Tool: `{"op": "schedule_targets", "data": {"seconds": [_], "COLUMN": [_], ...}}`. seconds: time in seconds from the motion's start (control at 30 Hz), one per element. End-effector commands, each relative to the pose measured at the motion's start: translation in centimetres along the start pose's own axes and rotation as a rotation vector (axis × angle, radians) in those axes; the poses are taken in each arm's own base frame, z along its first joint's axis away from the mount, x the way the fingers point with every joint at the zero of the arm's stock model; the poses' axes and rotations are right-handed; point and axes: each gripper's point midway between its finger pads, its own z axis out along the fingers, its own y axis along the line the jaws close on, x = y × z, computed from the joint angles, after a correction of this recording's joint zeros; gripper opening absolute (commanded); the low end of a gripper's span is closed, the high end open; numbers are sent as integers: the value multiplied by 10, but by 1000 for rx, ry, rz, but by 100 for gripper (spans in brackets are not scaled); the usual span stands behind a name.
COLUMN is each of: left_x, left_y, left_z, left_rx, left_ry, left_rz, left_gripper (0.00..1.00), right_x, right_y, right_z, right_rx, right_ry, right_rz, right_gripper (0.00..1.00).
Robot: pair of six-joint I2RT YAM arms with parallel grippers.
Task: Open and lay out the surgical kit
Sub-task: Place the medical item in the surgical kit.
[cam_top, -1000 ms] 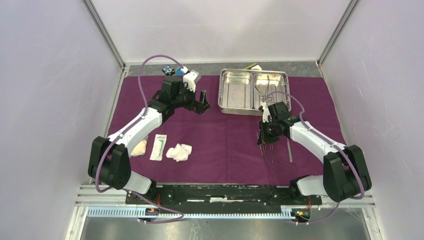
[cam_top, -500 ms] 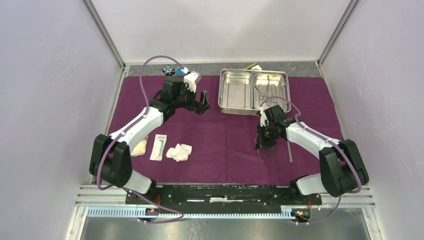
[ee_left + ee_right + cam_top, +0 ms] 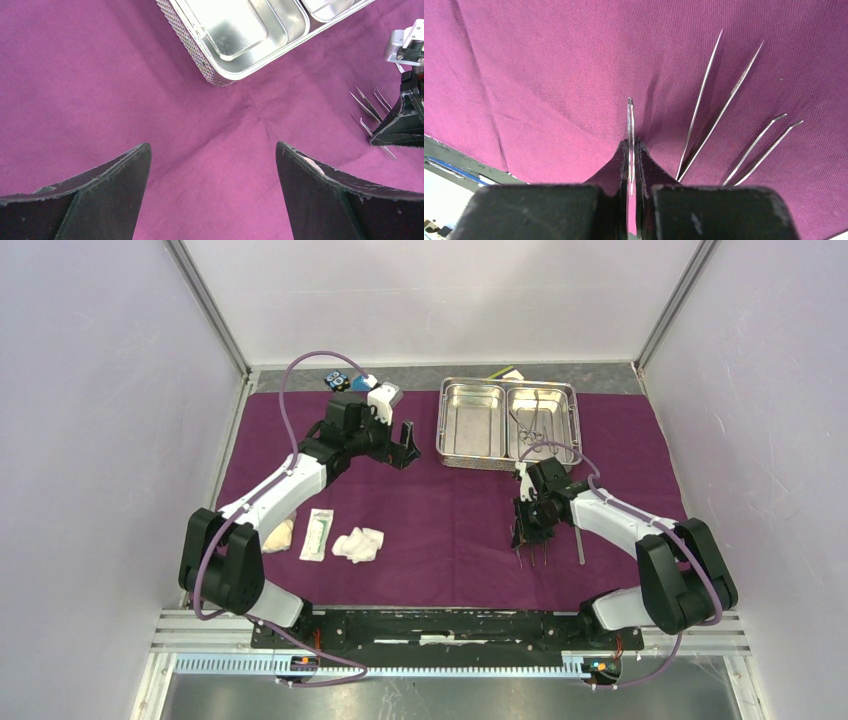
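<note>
The dark-purple cloth [image 3: 450, 510] lies spread flat. On its far side stands the steel tray [image 3: 441, 430], with clamps [image 3: 535, 422] in its right compartment. My right gripper [image 3: 528, 532] is shut on slim steel tweezers [image 3: 630, 115], tip pointing down at the cloth. Just right of them, two tweezers [image 3: 701, 100] [image 3: 754, 149] lie on the cloth, and another steel tool [image 3: 579, 543] lies further right. My left gripper [image 3: 403, 445] hangs open above bare cloth, left of the tray [image 3: 220, 75]. A flat white packet [image 3: 317, 534] and gauze wads [image 3: 358, 543] lie near left.
Small blue and black blocks [image 3: 345, 380] and a yellowish block [image 3: 503, 371] sit on the grey strip behind the cloth. Another pale wad [image 3: 278, 535] lies by the left arm. Walls close in the table on both sides and the back.
My right gripper has shifted a little down and toward the near edge with the tweezers in it. The left arm has not moved.
</note>
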Motion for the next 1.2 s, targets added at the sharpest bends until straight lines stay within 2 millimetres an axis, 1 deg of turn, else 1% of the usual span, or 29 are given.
{"op": "schedule_targets", "data": {"seconds": [0.0, 0.13, 0.33, 0.47, 0.77, 1.03, 1.17], "left_x": [-8, -8, -5, -6, -6, -5, -5], "left_y": [2, 2, 2, 2, 2, 2, 2], "left_z": [3, 2, 1, 2, 1, 1, 1], "left_rx": [-2, -2, -5, -3, -7, -6, -5], "left_ry": [-28, -28, -27, -29, -29, -28, -28], "left_rz": [-15, -14, -14, -16, -16, -17, -16], "left_gripper": [100, 100, 100, 100, 100, 100, 100], "right_x": [-16, -16, -18, -18, -20, -22, -26], "right_y": [7, 6, 6, 6, 6, 7, 10], "right_z": [-3, -1, -3, -4, -6, -7, -10], "right_rx": [-12, -9, -6, -6, -3, -6, -15], "right_ry": [-46, -44, -50, -53, -62, -70, -84], "right_rz": [-9, -9, -16, -17, -26, -31, -36], "right_gripper": [4, 10, 15, 19, 23, 25, 25]}}
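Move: The right hand still has the tweezers pinched right at the cloth, their middle practically at the finger pads, perhaps 1 cm lower. The pointed tweezers lie about 3 cm to its right, the bent tweezers about 6 cm to its right, both level with it, and the middle of the metal tray is some 22 cm ahead and 1 cm left. From the left hand the held tweezers lie roughly 17 cm back, 21 cm right and 15 cm down. Staying in place low over the cloth, with barely any shift or turn, the right hand opens its fingers from almost shut to about a quarter of their range, quickly at first and then more slowly. The pads part to either side of the tweezers and let go of them beside the pointed pair, without lifting away yet. ##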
